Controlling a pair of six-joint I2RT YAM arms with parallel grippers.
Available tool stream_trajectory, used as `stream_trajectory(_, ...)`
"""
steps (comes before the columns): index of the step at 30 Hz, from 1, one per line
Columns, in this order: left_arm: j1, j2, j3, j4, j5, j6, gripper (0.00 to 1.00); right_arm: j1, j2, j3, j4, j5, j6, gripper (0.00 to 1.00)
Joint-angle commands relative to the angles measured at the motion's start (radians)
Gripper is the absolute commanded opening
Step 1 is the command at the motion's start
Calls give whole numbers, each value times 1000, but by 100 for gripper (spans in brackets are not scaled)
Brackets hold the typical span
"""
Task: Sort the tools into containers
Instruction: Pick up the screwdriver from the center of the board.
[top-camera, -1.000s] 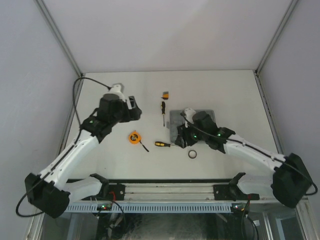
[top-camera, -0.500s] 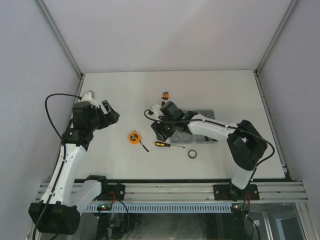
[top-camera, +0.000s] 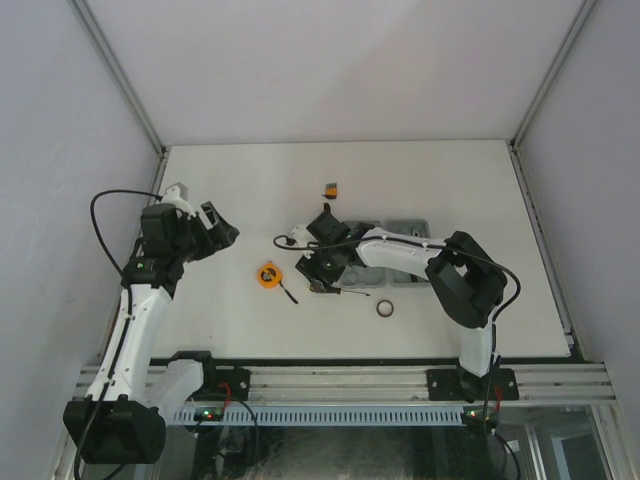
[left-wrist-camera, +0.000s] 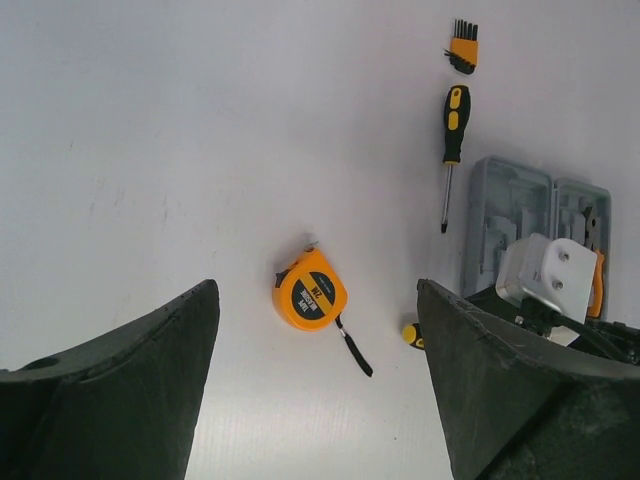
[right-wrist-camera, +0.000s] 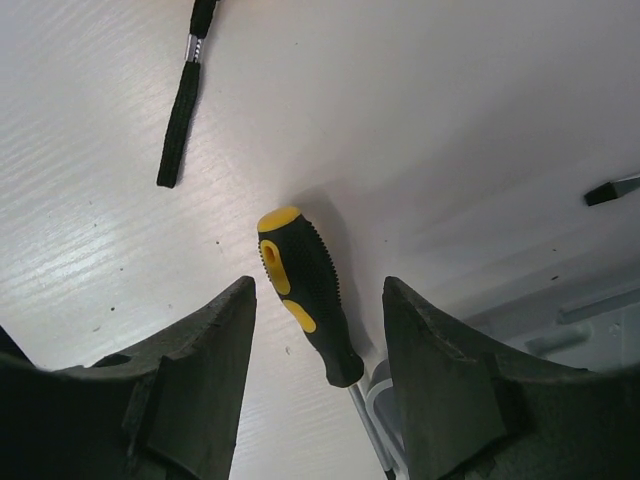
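Observation:
A black-and-yellow screwdriver (right-wrist-camera: 305, 290) lies on the white table, its shaft running toward the grey case (right-wrist-camera: 600, 330). My right gripper (right-wrist-camera: 318, 282) is open and straddles its handle without touching it; in the top view the right gripper (top-camera: 322, 275) hides most of that tool. A second screwdriver (left-wrist-camera: 455, 125) lies beyond, near the small orange-black block (left-wrist-camera: 463, 48). The orange tape measure (left-wrist-camera: 310, 290) lies left of the case (left-wrist-camera: 515, 215). My left gripper (top-camera: 222, 232) hangs open and empty, well left of the tape measure (top-camera: 267, 275). A black ring (top-camera: 385, 309) lies nearer the front.
The tape measure's black strap (right-wrist-camera: 180, 110) lies just left of the right gripper. The right arm crosses over the open case (top-camera: 405, 258), where something orange (left-wrist-camera: 598, 270) lies inside. Frame posts and walls bound the table (top-camera: 460, 190).
The left arm drew back to the left and now holds still. The right gripper swung left off the case and came down over the near screwdriver.

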Motion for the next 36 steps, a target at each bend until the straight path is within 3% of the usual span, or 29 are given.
stream_trajectory(1, 15, -8, -16, 41, 37, -3, 84, 11, 5, 45, -12, -19, -34, 53)
stream_trajectory(12, 16, -10, -18, 47, 56, 0, 83, 43, 75, 95, -54, 48, -26, 45)
stream_trajectory(20, 16, -11, -20, 53, 62, -1, 83, 60, 64, 115, -76, 84, 33, 27)
stream_trajectory(26, 17, -24, -23, 58, 61, 3, 83, 24, -54, 65, -26, 31, 144, 7)
stream_trajectory(32, 11, -42, -33, 117, 148, -11, 83, -9, -243, -94, 115, 3, 296, 1)
stream_trajectory(36, -90, -48, -10, 130, 106, 0, 83, -73, -398, -268, 304, -19, 492, 0)
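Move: The screwdriver's handle lies almost between my right fingertips, roughly 2 cm below them, about 1 cm back and 1 cm left. All 3 cm below that hand, the tape measure sits 14 cm left and 2 cm ahead; the case's left half is 8 cm right and 7 cm ahead; the black ring is 13 cm right and 6 cm back. From my left hand the handle is some 22 cm right, 5 cm back and 18 cm down. With my right hand I sink about 2 cm, easing slightly back and left, and close the half-open fingers until they pinch the handle near its shaft end. Then I lift it about 8 cm at quickening speed, veering 2 cm right while the wrist rolls left side up and turns some 15 degrees clockwise. My empty, open left hand edges about 2 cm right and slightly up at the end. ##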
